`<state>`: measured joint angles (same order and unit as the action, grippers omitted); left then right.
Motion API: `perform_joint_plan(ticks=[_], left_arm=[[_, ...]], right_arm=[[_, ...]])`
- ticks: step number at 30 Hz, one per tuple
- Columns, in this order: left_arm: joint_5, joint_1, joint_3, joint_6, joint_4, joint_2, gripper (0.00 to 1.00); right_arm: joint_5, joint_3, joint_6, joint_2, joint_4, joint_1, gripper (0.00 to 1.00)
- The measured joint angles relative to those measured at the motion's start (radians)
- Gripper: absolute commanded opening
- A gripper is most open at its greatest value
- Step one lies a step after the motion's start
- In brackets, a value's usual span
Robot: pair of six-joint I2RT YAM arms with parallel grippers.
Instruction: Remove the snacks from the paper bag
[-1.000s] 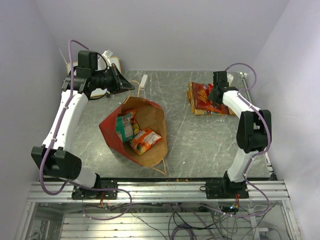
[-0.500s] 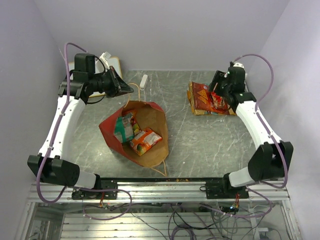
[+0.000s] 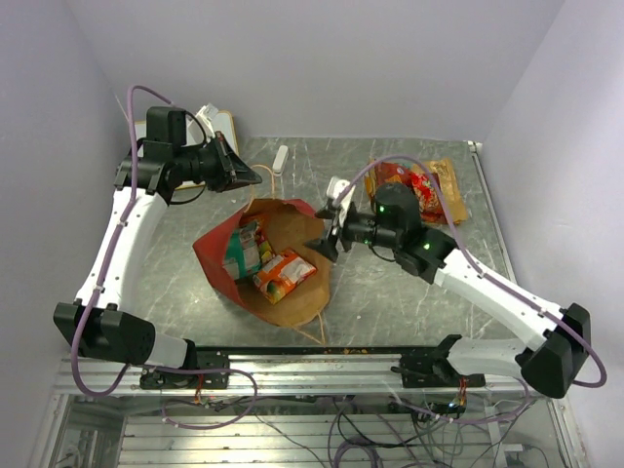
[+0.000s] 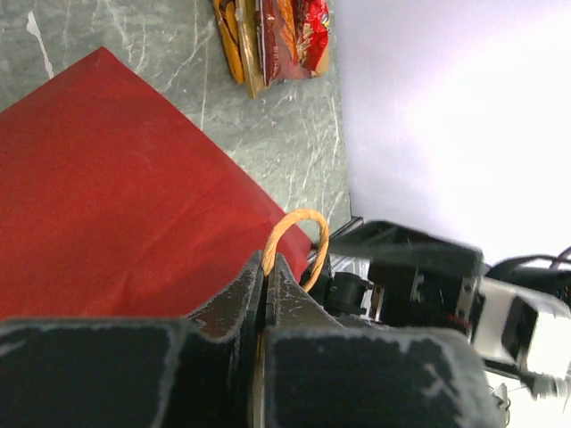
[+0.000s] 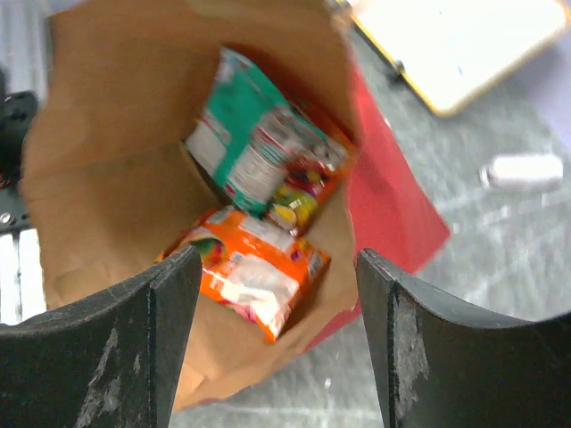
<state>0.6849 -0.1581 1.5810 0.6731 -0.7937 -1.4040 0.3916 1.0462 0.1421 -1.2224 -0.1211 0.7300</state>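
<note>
The paper bag [image 3: 210, 252], red outside and brown inside, lies mid-table with its mouth facing right and up. My left gripper [image 3: 255, 175] is shut on its tan cord handle [image 4: 299, 218] and holds the mouth open beside the red side of the paper bag [image 4: 116, 196]. Inside lie a teal snack packet [image 3: 244, 249] and an orange snack packet [image 3: 283, 273]. My right gripper [image 3: 327, 239] hangs open at the bag's mouth. Its wrist view looks in at the orange packet [image 5: 254, 276] and the teal packet [image 5: 254, 143], and nothing is between its jaws. More snacks [image 3: 419, 190] lie piled at the back right.
A whiteboard [image 3: 219, 122] rests at the back left corner, with a small white object [image 3: 280, 158] near it. The metal rail [image 3: 312, 370] with both arm bases runs along the near edge. Walls close in the table on the left, far and right sides.
My right arm has swung from the snack pile at the back right to the bag's mouth, and its jaws have opened. The left gripper kept its hold on the handle.
</note>
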Motion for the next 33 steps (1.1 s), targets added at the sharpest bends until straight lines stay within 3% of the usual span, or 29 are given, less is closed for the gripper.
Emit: perform_joint_plan(ticks=[6,14,24,33], left_arm=[[0.011,0.000,-0.034,0.015,0.003,0.021,0.07],[0.015,0.000,-0.036,0.023,0.004,0.031,0.07],[0.018,0.000,-0.036,0.050,0.016,0.031,0.07],[0.018,0.000,-0.036,0.065,0.019,0.031,0.07]], right_arm=[[0.043,0.009,0.233,-0.048,0.069,0.162,0.69],[-0.098,-0.025,0.292,-0.219,0.229,0.334,0.72],[-0.489,-0.046,0.046,-0.404,0.586,0.384,0.83],[-0.655,-0.076,-0.214,-0.510,0.786,0.386,0.94]])
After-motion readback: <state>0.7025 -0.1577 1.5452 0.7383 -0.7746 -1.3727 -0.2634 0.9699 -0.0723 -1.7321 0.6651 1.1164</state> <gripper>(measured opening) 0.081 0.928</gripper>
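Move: The teal packet lies inside the tipped bag, about 18 cm left of the right gripper, 5 cm ahead and 14 cm lower. The orange-white packet is nearer, roughly 11 cm to the left, level fore and aft, 17 cm down; the fruit packet sits some 14 cm left, 7 cm ahead and 15 cm below. From the left gripper, the teal packet lies about 2 cm back, 6 cm left and 21 cm down. Swing the right gripper left about 14 cm into the bag's mouth towards the teal packet, drawing back some 6 cm at first, then coming forward again while sinking about 8 cm. Turn the wrist counter-clockwise, then back clockwise, and open the fingers wider going in. Keep the left gripper still, holding the bag's handle. ##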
